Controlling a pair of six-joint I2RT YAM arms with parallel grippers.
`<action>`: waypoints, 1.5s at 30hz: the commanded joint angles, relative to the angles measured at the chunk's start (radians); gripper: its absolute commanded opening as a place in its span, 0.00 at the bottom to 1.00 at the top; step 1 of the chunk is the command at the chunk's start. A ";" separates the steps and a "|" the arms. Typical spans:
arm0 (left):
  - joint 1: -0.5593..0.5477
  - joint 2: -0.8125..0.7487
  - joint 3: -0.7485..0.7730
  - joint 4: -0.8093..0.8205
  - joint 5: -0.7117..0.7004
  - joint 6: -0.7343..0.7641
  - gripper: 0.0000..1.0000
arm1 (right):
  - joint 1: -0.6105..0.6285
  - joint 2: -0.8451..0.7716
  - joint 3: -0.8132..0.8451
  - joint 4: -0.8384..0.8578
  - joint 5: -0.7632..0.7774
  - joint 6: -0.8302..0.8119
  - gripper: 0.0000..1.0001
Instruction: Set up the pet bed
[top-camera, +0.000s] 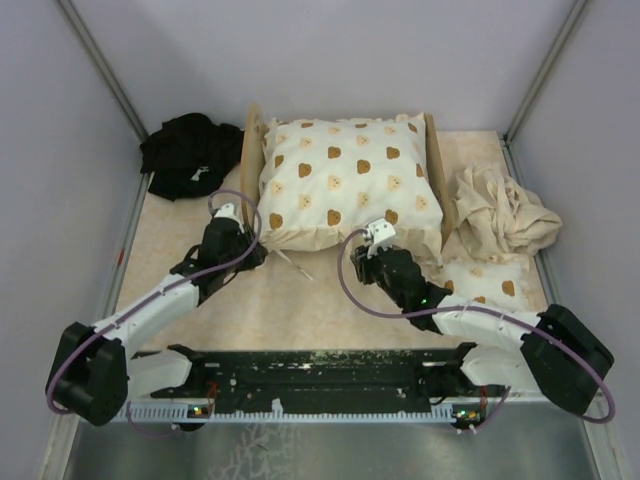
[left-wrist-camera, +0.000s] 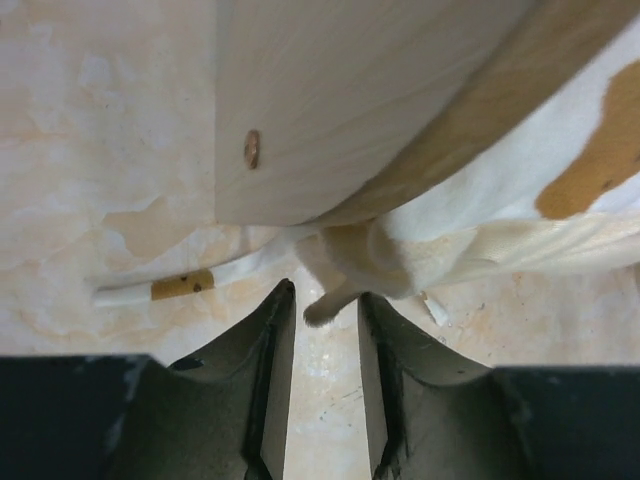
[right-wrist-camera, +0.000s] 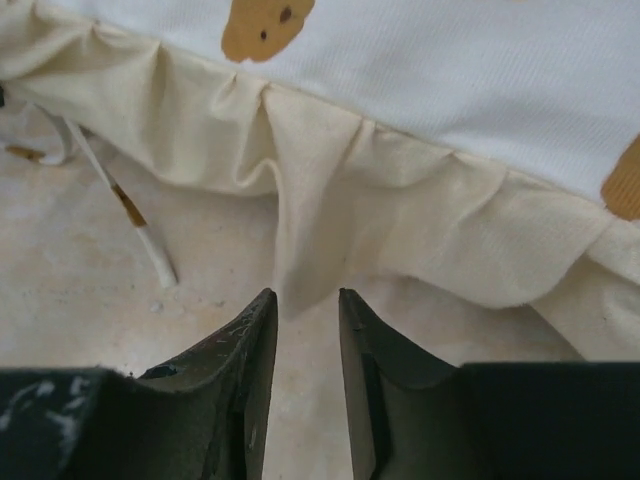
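Note:
The pet bed shows as two light-wood end boards with a cream frilled cushion with brown prints lying between them and covering its inside. My left gripper is at the bed's front left corner. In the left wrist view a wooden board fills the top, and my left gripper stands open with a fabric tip of the cushion hanging at its fingertips, unclamped. My right gripper is at the cushion's front edge. It stands open too, with a fold of the frill just at the gap.
A black cloth lies bunched at the back left. A crumpled beige cloth sits right of the bed, with a small printed pillow in front of it. A loose tie strip lies on the table by the left jaws.

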 joint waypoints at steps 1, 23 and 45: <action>0.002 -0.044 0.033 -0.098 -0.030 -0.016 0.40 | -0.007 -0.108 0.132 -0.268 -0.005 0.084 0.38; 0.002 -0.208 0.401 -0.262 0.132 0.244 0.99 | -0.007 -0.477 0.430 -0.883 0.081 0.298 0.84; 0.002 -0.403 0.097 -0.145 0.213 0.488 1.00 | -0.111 -0.492 0.321 -1.297 0.533 0.608 0.80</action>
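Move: Each hand is already at the cover's front ruffle with its fingers part open: the ruffle corner is about 1 cm ahead of the left fingertips, and a pulled-out fold is roughly 2 cm ahead and 2 cm left of the right ones. From the left hand, the bed's left end panel starts some 4 cm ahead and 3 cm left, while a tie lies about 7 cm right, 1 cm back and 8 cm below. The bed's right end is about 22 cm right and 10 cm ahead of the right hand. Open both grippers wide and bring them up off the ruffle: lift the left about 20 cm with its fingers tipping up, then ease it back and down to 10 cm above its start. Raise the right some 14 cm while drawing back, then swing it right, sinking again, in front of the bed's right corner and turning clockwise about 40 degrees. ##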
